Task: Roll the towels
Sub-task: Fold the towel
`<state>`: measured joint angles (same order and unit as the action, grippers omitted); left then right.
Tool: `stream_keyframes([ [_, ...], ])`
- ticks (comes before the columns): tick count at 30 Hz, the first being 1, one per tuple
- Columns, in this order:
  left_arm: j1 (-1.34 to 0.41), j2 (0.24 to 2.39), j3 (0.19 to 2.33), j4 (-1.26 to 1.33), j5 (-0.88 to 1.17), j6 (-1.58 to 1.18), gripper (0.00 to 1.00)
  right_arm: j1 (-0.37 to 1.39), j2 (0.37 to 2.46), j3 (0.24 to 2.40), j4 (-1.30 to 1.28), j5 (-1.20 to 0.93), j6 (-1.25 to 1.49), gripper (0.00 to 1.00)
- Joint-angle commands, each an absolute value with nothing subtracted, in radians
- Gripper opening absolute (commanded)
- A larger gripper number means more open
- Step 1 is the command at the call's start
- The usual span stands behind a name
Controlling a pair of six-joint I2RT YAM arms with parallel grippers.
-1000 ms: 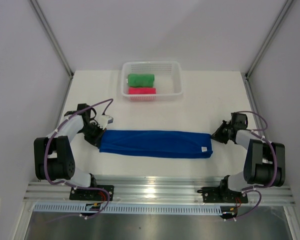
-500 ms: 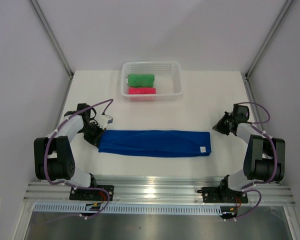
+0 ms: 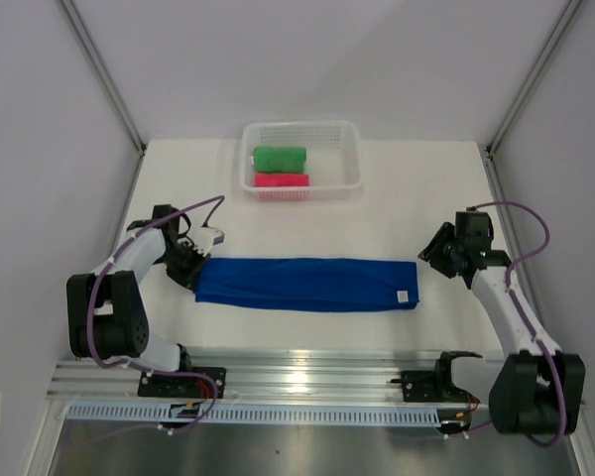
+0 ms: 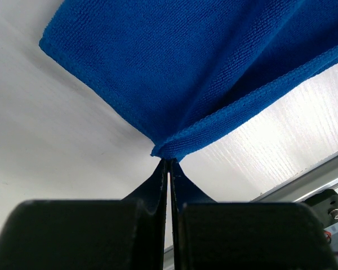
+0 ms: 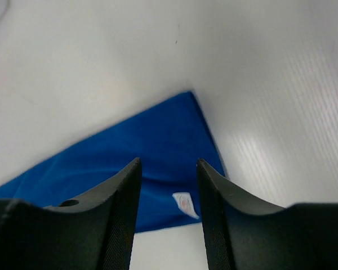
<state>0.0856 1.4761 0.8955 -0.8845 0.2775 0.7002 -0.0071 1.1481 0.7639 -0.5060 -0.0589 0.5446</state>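
Note:
A royal blue towel [image 3: 307, 285] lies folded into a long strip across the middle of the table, its white tag [image 3: 404, 296] near the right end. My left gripper [image 3: 191, 266] is shut on the strip's left corner [image 4: 168, 151]. My right gripper [image 3: 436, 254] hovers just right of the strip's right end with its jaws open and nothing between them; the blue towel [image 5: 129, 174] and its tag [image 5: 184, 203] show beyond its fingers. A rolled green towel [image 3: 279, 158] and a rolled pink towel [image 3: 282, 180] lie in the basket.
The white mesh basket [image 3: 349, 169] stands at the back centre of the table. An aluminium rail [image 3: 307, 372] runs along the near edge by the arm bases. Grey walls enclose the left and right sides.
My right gripper has let go of the blue towel's right end, opened and lifted away. The towel's right end has settled flat. The left arm has not moved.

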Motion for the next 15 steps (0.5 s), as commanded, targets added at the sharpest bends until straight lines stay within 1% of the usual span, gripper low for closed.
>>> stream_keyframes([
  [1,0.097,1.443,0.908,-0.893,0.305,0.715,0.01,0.058,1.025,0.7,-0.675,0.044,0.707,0.46],
  [6,0.097,1.448,0.923,-0.9,0.302,0.718,0.01,0.17,0.96,0.617,-0.722,0.066,0.844,0.46],
  [10,0.097,1.442,0.917,-0.9,0.301,0.724,0.01,0.222,0.93,0.585,-0.747,0.092,0.932,0.47],
  [15,0.097,1.436,0.91,-0.893,0.302,0.724,0.01,0.247,0.94,0.563,-0.721,0.13,0.954,0.47],
])
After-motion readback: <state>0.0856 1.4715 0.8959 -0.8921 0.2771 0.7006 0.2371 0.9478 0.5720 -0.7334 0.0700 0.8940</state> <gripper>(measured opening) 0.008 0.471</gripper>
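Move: The blue towel's near right corner lies about 8 cm back from the right hand, 3 cm to its left and 9 cm below. The towel's white label is some 5 cm back and 6 cm left of the hand, and its far right corner about 2 cm ahead and 3 cm left, both equally low. From the left hand, the near right corner is roughly 48 cm to the right, 3 cm back and 3 cm lower. The blue towel's near right corner is approached by the right hand, which sweeps back about 10 cm and some 4 cm left, rising slightly before sinking to end 4 to 5 cm lower. Its half-open fingers tip about 15 degrees steeper and keep their gap, easing to a stop just above the corner. The left hand stays put, still pinching the near left corner. ##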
